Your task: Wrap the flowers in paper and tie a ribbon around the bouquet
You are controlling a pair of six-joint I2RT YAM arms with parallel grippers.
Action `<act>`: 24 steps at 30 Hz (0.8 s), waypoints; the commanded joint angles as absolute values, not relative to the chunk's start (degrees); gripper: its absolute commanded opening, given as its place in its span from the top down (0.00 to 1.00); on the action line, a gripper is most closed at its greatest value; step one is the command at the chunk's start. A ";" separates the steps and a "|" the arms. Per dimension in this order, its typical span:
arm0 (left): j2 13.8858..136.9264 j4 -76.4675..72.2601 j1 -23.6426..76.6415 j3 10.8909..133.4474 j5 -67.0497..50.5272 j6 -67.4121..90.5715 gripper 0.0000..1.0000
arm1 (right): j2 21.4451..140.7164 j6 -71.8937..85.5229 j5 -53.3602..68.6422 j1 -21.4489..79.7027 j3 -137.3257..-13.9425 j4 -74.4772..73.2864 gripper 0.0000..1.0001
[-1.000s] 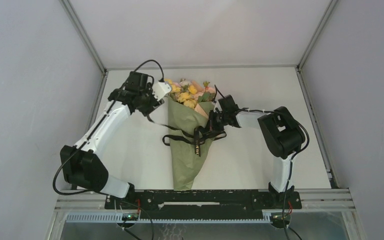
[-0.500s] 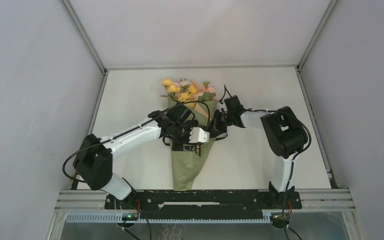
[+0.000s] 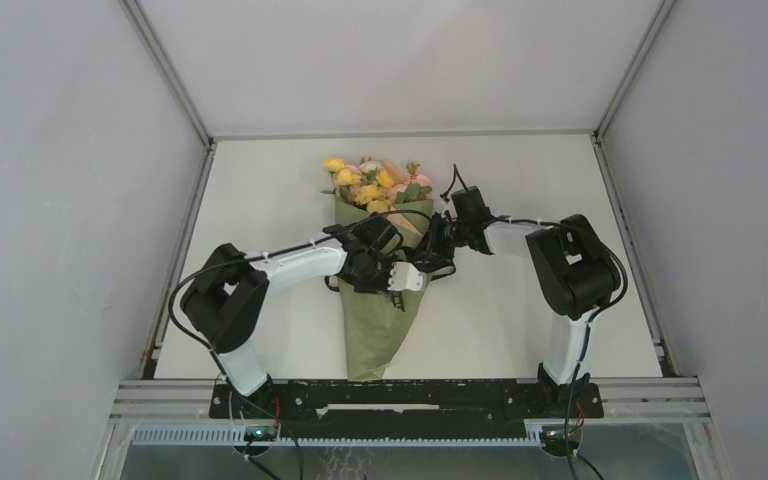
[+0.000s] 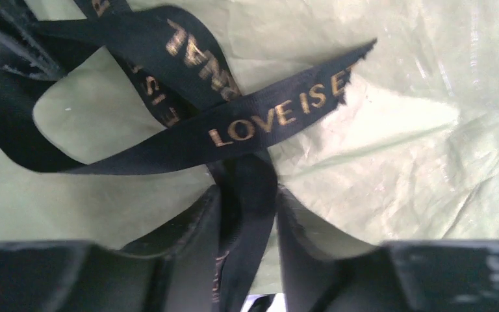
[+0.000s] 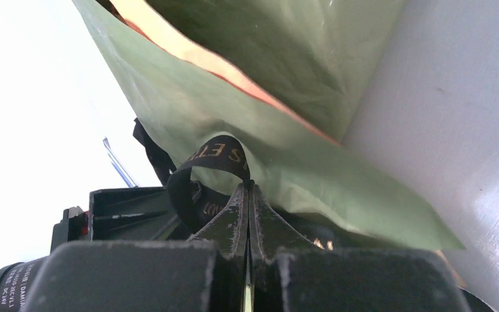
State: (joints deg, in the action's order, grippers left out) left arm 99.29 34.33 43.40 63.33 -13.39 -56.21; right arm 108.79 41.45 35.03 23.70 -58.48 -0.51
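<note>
The bouquet lies on the white table with its flowers [image 3: 372,182] at the far end. Its olive-green paper [image 3: 368,335] cone narrows toward me, and peach lining [image 5: 188,55] shows at a fold. A black ribbon [image 4: 266,120] with gold lettering is looped over the paper [image 4: 396,149] at the bouquet's waist. My left gripper [image 3: 405,280] reaches across the cone. In the left wrist view, a ribbon strand runs between the left gripper's [image 4: 247,192] fingers, touching both tips. My right gripper [image 3: 428,252] is at the cone's right edge. In the right wrist view it [image 5: 247,185] is shut, pinching a ribbon loop [image 5: 217,151].
Grey walls enclose the table [image 3: 260,190] on the left, right and back. A black rail [image 3: 410,395] carrying the arm bases runs along the near edge. The right arm's elbow [image 3: 570,265] stands to the right of the bouquet.
The left arm swung from beside the flowers at upper left down onto the bouquet's waist, letting go on the way and closing on a ribbon strand there. The right gripper edged slightly up and right.
</note>
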 commanded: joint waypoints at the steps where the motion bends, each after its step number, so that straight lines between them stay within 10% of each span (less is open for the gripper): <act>1: 97.29 35.57 43.68 66.31 -12.80 -56.06 0.73 | 107.09 41.27 36.90 24.15 -58.69 2.86 1.00; 5: 93.89 35.97 43.69 66.02 -13.79 -56.33 1.00 | 108.20 38.42 38.50 24.98 -58.67 2.17 1.00; 24: 89.74 36.23 40.59 77.02 -23.46 -41.37 1.00 | 109.98 17.02 54.63 27.45 -59.23 -12.79 0.92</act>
State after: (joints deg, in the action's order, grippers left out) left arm 90.32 38.98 42.61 73.69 -19.64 -48.62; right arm 110.00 26.52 47.57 25.71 -58.48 -6.85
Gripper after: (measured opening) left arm 0.005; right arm 0.042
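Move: Between the left hand's parted fingers runs the black ribbon strand to be gripped, about 1 cm below the finger point and otherwise straight under it. The loose ribbon end lies some 4 cm back and 4 cm to the right of this hand, near its height; the flower heads are roughly 18 cm ahead, 0 cm sideways. From the right hand, which already holds ribbon, that strand is about 7 cm back, 6 cm to the left and 1 cm lower. Pinching the ribbon, the left hand shuts its fingers over the paper, then pulls the ribbon up about 11 cm, drifting right towards the end as its fingers tip some 15 degrees farther to the right. The right hand keeps its grip on its own ribbon and draws back about 5 cm, mostly late, turning counter-clockwise. ##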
